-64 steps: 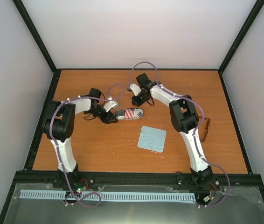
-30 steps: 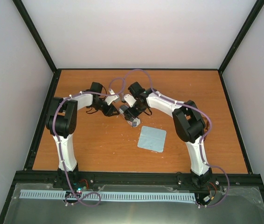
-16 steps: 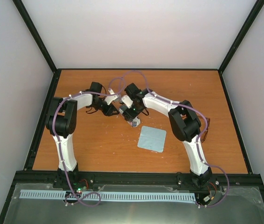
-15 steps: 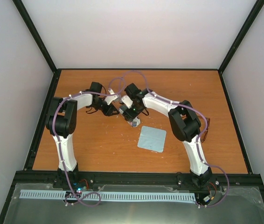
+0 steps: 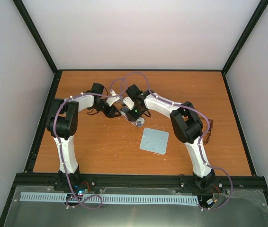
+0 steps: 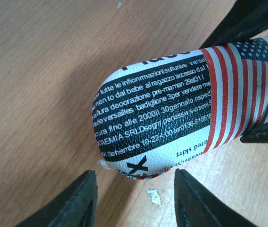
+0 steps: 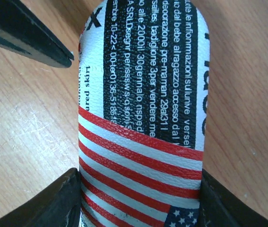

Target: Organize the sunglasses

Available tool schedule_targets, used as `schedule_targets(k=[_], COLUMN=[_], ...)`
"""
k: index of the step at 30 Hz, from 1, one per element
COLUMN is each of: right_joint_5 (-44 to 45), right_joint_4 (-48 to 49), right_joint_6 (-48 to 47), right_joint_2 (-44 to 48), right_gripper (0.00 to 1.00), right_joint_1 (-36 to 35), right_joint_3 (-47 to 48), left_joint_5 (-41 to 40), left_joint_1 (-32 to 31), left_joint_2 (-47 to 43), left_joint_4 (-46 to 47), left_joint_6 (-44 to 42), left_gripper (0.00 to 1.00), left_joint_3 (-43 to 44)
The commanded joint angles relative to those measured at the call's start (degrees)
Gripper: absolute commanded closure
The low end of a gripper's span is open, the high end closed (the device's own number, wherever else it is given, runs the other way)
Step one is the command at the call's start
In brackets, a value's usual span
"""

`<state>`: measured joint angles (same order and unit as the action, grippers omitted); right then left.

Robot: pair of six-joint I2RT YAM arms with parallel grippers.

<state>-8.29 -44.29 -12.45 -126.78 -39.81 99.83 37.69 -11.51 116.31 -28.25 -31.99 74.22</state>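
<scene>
The sunglasses [image 5: 210,131], thin and dark brown, lie at the table's right side, partly behind my right arm's elbow. The oval flag-patterned case [image 7: 141,94] lies mid-table, and in the top view only its ends show. My right gripper [image 7: 141,208] is shut on the case, one finger pressed against each long side. My left gripper [image 6: 134,208] stands open just short of the case's rounded end [image 6: 162,113], with bare wood between its fingers. In the top view the two grippers meet, left gripper [image 5: 117,112] and right gripper [image 5: 135,116].
A light blue square cloth [image 5: 154,140] lies flat just in front and to the right of the case. Black frame rails [image 5: 44,118] border the wooden table [image 5: 101,146], with white walls behind.
My right arm swung in from the back onto the case and its jaws closed on the sides. My left gripper opened a little and no longer holds the case's end.
</scene>
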Motion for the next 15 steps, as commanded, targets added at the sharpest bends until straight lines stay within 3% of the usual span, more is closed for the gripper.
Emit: schedule_targets(k=[1, 6, 9, 15], right_joint_5=[0.97, 1.40, 1.05, -13.34], right_joint_4=[-0.04, -0.19, 1.72, 7.66], right_joint_6=[0.14, 0.33, 2.13, 7.95], right_joint_2=[-0.53, -0.75, 0.36, 4.60], right_gripper=[0.59, 0.67, 0.72, 0.71], right_joint_1=[-0.35, -0.28, 0.81, 7.10], right_joint_3=[1.28, 1.78, 0.50, -3.76], left_joint_5=[0.67, 0.19, 0.34, 4.78], left_joint_1=[0.29, 0.35, 0.33, 0.35], left_joint_2=[0.23, -0.28, -1.28, -2.39], left_joint_4=[1.61, 2.24, 2.85, 3.68], left_joint_6=[-0.61, -0.09, 0.50, 2.01], left_gripper=[0.50, 0.46, 0.34, 0.27], left_joint_3=[-0.38, -1.26, -2.11, -3.15])
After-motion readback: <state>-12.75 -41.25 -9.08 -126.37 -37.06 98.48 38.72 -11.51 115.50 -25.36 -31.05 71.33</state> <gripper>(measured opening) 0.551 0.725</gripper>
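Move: Between the right hand's pads lies the sunglasses case, its middle about 1 cm back and 1 cm right of that hand. From the left hand, the case's middle lies some 9 cm right and 4 cm back, about level in height, with its far-left end at the left fingertips. The grey cloth is about 13 cm right of the right hand and 15 cm back, flat on the table; the sunglasses lie roughly 37 cm right and 9 cm back. Spreading its fingers from under half open to nearly three-quarters, the left hand stays almost in place beside the end of the case and clears it. The right hand keeps its grip across the striped part, holds still at first, then starts forward about 1 cm and slightly right with a small tilt and clockwise turn, carrying the case away from the left fingers. ##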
